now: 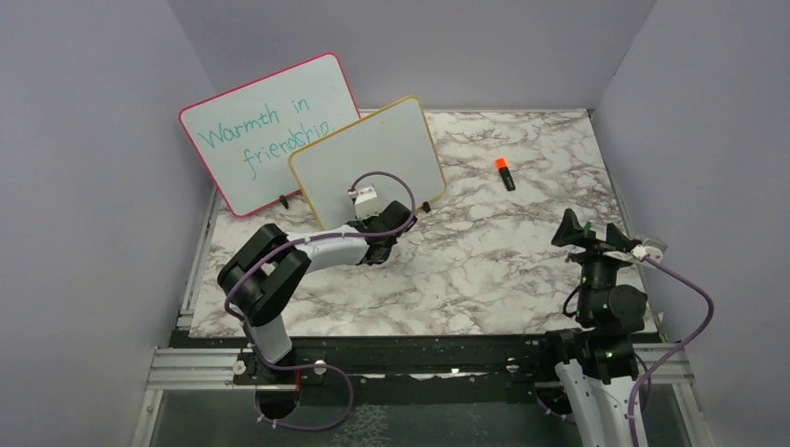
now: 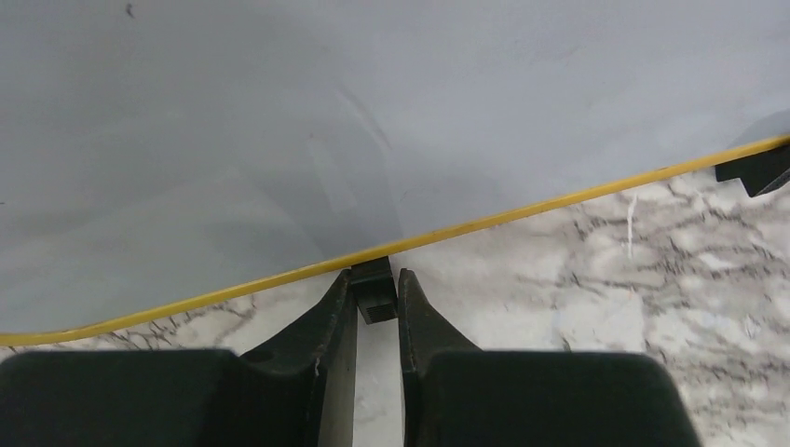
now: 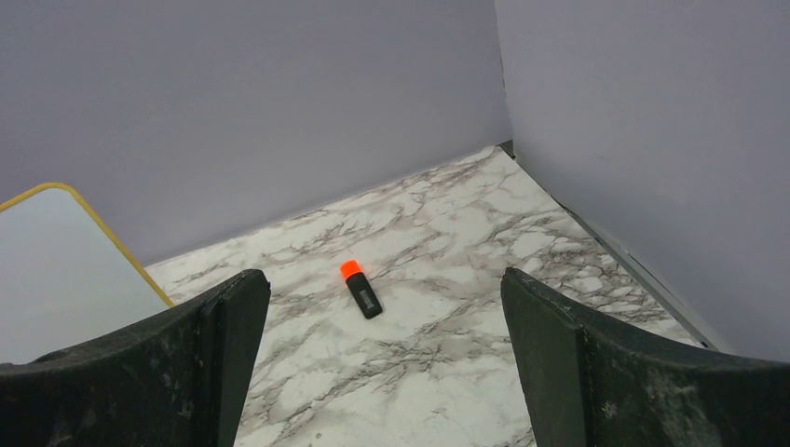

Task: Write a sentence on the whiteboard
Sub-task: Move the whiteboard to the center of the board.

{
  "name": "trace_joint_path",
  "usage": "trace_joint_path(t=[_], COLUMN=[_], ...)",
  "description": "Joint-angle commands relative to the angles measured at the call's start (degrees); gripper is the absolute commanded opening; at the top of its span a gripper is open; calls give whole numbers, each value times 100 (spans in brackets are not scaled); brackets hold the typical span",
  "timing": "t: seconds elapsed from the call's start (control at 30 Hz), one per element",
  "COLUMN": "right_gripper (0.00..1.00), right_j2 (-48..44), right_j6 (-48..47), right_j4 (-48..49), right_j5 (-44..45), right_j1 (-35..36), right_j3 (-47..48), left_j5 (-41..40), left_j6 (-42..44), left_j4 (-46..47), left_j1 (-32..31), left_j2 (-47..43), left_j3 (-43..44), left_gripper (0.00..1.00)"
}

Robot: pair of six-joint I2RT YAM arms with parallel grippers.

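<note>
The whiteboard [image 1: 368,154] with the yellow frame stands tilted at the back of the marble table, and its face [image 2: 279,121] is blank. The sentence is not in view on it. My left gripper [image 1: 384,220] reaches the board's lower edge. In the left wrist view, the left gripper [image 2: 377,284] is shut on a small black foot [image 2: 375,296] under the yellow rim. My right gripper [image 1: 589,233] hovers at the right side, wide open and empty, as the right wrist view [image 3: 385,279] shows. A black marker with an orange cap [image 1: 504,173] [image 3: 361,291] lies on the table beyond it.
A larger pink-framed whiteboard [image 1: 251,112] with teal writing leans behind the yellow one. A second black foot [image 2: 753,169] shows at the board's right. Grey walls close in the table [image 1: 484,270] on three sides.
</note>
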Motion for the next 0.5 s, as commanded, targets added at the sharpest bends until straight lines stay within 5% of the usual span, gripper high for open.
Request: trace_joint_path(t=[0.0, 0.47], right_gripper=[100, 100], right_j2=[-118, -229], right_j6=[55, 71], right_j4=[196, 195], right_j5=[-61, -28], right_j1=[-26, -22], right_j3=[-45, -19], left_j5=[298, 202], left_j6=[-91, -666], left_j4=[-256, -521], left_j1=[-524, -1771], left_j2=[-219, -206], left_j3=[-204, -60], left_gripper=[0, 0])
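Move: In the left hand's closed fingers is already the left black foot of the yellow-edged whiteboard, whose middle lies about 8 cm ahead, 4 to the left and 6 above. The clear middle of the table is some 8 cm back and 9 to the right, 3 below. The board's other foot sits about 6 cm ahead and 9 right, level; the marker 15 ahead, 28 right, 2 below. From the right hand that table middle is about 3 cm ahead, 30 left, 28 below. Dragging the yellow-edged whiteboard by its pinched foot, the left hand goes back and to the right in equal parts, about 9 cm along the diagonal at a steady pace, low over the table and level, towards the clear middle. On the way it turns clockwise by some 10 degrees, and the fingers keep their hold. ##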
